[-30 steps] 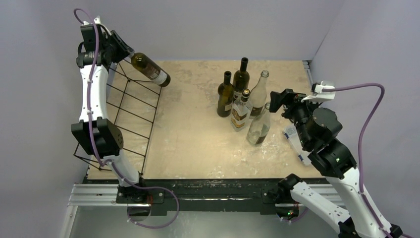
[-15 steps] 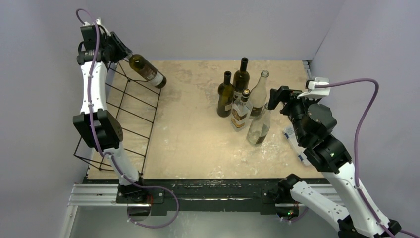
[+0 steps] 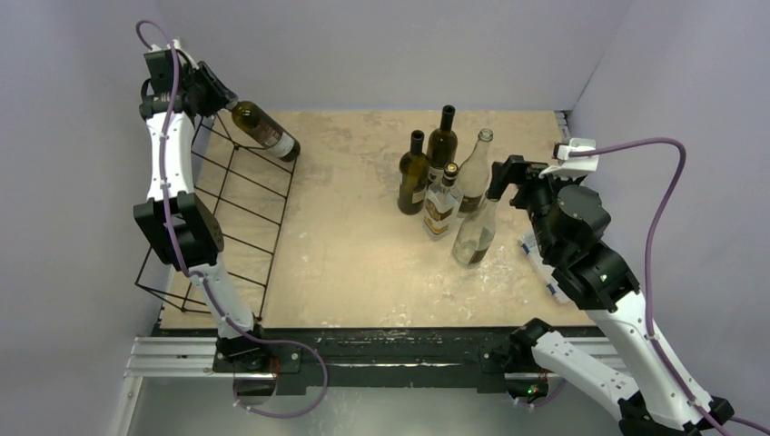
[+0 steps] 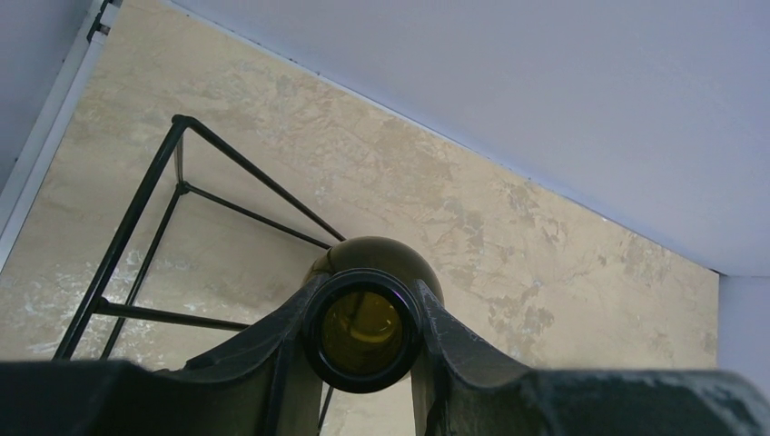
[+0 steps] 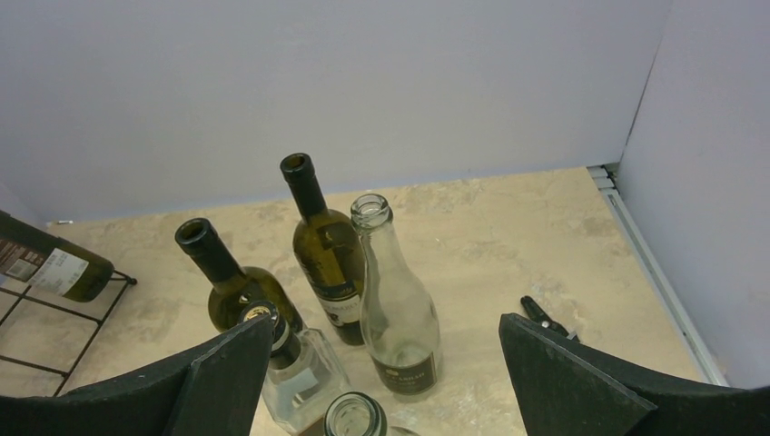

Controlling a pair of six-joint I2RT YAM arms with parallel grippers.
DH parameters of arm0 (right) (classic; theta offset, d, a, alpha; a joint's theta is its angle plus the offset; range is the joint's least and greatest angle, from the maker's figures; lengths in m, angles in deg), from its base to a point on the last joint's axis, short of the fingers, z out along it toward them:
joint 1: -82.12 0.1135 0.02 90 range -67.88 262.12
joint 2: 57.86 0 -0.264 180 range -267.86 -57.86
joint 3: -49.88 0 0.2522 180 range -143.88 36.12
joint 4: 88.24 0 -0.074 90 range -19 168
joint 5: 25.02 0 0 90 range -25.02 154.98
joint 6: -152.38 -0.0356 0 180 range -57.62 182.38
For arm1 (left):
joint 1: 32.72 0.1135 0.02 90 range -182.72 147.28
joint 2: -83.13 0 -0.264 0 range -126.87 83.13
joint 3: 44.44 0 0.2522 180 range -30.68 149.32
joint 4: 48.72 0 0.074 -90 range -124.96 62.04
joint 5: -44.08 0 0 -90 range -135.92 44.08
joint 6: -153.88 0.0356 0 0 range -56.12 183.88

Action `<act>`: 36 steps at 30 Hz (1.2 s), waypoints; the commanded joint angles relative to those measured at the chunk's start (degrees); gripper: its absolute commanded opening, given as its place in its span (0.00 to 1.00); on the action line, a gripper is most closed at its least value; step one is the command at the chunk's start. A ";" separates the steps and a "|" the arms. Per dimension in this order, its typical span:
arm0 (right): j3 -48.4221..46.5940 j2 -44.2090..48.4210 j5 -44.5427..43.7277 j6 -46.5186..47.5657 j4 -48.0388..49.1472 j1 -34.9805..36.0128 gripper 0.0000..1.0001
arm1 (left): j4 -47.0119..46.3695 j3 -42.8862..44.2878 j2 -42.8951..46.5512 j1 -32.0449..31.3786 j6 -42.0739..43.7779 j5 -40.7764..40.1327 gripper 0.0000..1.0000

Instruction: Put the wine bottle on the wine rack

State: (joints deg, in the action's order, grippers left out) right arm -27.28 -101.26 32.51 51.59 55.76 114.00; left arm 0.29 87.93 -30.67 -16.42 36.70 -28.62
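Observation:
A dark green wine bottle (image 3: 265, 133) with a pale label hangs tilted over the far end of the wine rack (image 3: 238, 202), base pointing right and down. My left gripper (image 3: 221, 100) is shut on its neck. In the left wrist view the fingers (image 4: 459, 341) clamp the bottle's open mouth (image 4: 363, 330), with the black wire rack (image 4: 136, 213) below and to the left. My right gripper (image 3: 505, 178) is open above a group of standing bottles. Its view shows wide-apart jaws (image 5: 386, 325) holding nothing, and the held bottle (image 5: 50, 265) at the far left.
Several upright bottles (image 3: 445, 182) stand mid-table, two dark green (image 5: 322, 241) and others clear glass (image 5: 397, 309). A small black tool (image 5: 543, 316) lies near the right wall. A white and blue object (image 3: 536, 247) sits under the right arm. Walls close off the back and both sides.
My left arm has carried the wine bottle a little left and down, over the rack's far end. The right gripper has barely moved above the standing bottles, still open.

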 commanded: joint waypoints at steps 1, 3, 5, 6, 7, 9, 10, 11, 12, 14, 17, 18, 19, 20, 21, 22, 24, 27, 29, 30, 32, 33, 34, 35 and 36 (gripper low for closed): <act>-0.45 -0.24 -0.94 0.94 2.22 0.25 0.99 | -7.81 3.69 -0.76 0.61 -1.33 2.63 0.00; -0.73 -0.59 -0.68 1.03 2.05 0.24 0.99 | -7.92 3.70 -1.62 0.81 -1.95 3.53 0.00; -0.92 -0.81 -0.62 1.03 1.82 0.20 0.99 | -7.97 3.46 -1.98 0.95 -2.13 3.32 0.00; -0.86 -0.81 -0.53 1.03 1.80 0.26 0.99 | -8.19 3.14 -1.93 1.00 -2.12 3.06 0.00; -0.85 -0.80 -0.58 1.03 1.82 0.29 0.99 | -8.34 2.93 -1.93 1.06 -2.09 2.77 0.00; -0.72 -0.65 -0.51 0.96 1.84 0.27 0.99 | -8.71 2.12 -2.03 1.05 -2.07 2.46 0.00; -0.68 -0.64 -0.53 0.95 1.78 0.24 0.99 | -8.85 1.87 -2.14 1.05 -2.21 2.40 0.00; -0.60 -0.56 -0.57 0.90 1.76 0.23 0.99 | -8.75 1.77 -2.26 1.17 -2.26 2.53 0.00; -0.59 -0.64 -0.51 0.78 1.78 0.21 0.99 | -8.73 1.57 -2.33 1.19 -2.26 2.45 0.00; -0.59 -0.74 -0.36 0.68 1.77 0.29 0.99 | -9.08 0.71 -2.38 1.36 -2.24 2.23 0.00; -0.50 -0.77 -0.20 0.59 1.70 0.24 0.99 | -9.40 -0.38 -2.31 1.59 -2.01 2.03 0.00; -0.50 -0.73 -0.22 0.59 1.74 0.26 0.99 | -9.45 -0.75 -2.47 1.73 -2.00 2.08 0.00; -0.50 -0.78 -0.23 0.59 1.75 0.26 0.99 | -9.51 -1.07 -2.53 1.77 -2.00 2.06 0.00; -0.50 -0.81 -0.23 0.59 1.75 0.24 0.99 | -9.49 -1.21 -2.62 1.90 -2.00 2.15 0.00; -0.57 -0.81 -0.09 0.59 1.69 0.24 0.99 | -9.42 -1.41 -2.65 1.94 -2.00 2.29 0.00; -0.59 -0.91 -0.07 0.59 1.73 0.24 0.99 | -9.42 -1.67 -2.71 2.00 -1.98 2.40 0.00; -0.50 -1.03 0.02 0.46 1.80 0.25 0.99 | -9.54 -2.09 -2.77 2.01 -1.97 2.30 0.00; -0.33 -1.12 0.19 0.18 1.77 0.20 0.99 | -9.03 -2.08 -3.05 2.15 -1.92 2.15 0.00; -0.39 -1.17 0.30 0.07 1.80 0.28 0.99 | -8.66 -2.06 -3.16 2.23 -2.00 2.01 0.00; -0.41 -1.11 0.38 0.06 1.77 0.22 0.99 | -8.30 -2.00 -3.27 2.30 -2.00 1.89 0.00; -0.37 -1.06 0.30 0.11 1.73 0.27 0.99 | -7.78 -1.99 -3.35 2.34 -2.09 1.76 0.00; -0.37 -1.05 0.30 0.15 1.68 0.26 0.99 | -7.57 -1.98 -3.47 2.39 -2.14 1.68 0.03; -0.43 -1.08 0.34 0.09 1.71 0.29 0.99 | -7.31 -1.98 -3.45 2.49 -2.23 1.53 0.05; -0.41 -1.08 0.43 0.07 1.67 0.28 0.99 | -7.01 -1.98 -3.51 2.45 -2.45 1.29 0.08; -0.41 -1.08 0.56 0.06 1.64 0.23 0.99 | -6.77 -1.98 -3.53 2.53 -2.58 1.02 0.10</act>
State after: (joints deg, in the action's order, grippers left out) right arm -27.28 -102.48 32.97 51.55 55.76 114.00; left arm -3.71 85.66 -35.06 -14.72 35.59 -27.44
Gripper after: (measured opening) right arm 0.987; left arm 0.330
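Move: The left hand holds the wine bottle by its neck, body slanting down to its right. The resting place on the wine rack's far end is roughly level fore and aft, its middle some 7 cm to the right and 14 cm below. The rack's upper far corner is about 5 cm ahead, 4 cm left and 6 cm below. From the idle right hand that resting place is some 28 cm ahead, 54 cm left and 24 cm below. Down by about 4.5 cm, most of it early on, the left hand lowers the slanted wine bottle onto the far end of the wine rack, edging forward some 1.5 cm at first and then about as far left as it settles. The fingers keep their hold on the neck, the wrist barely turns, and the hand then stays put. ##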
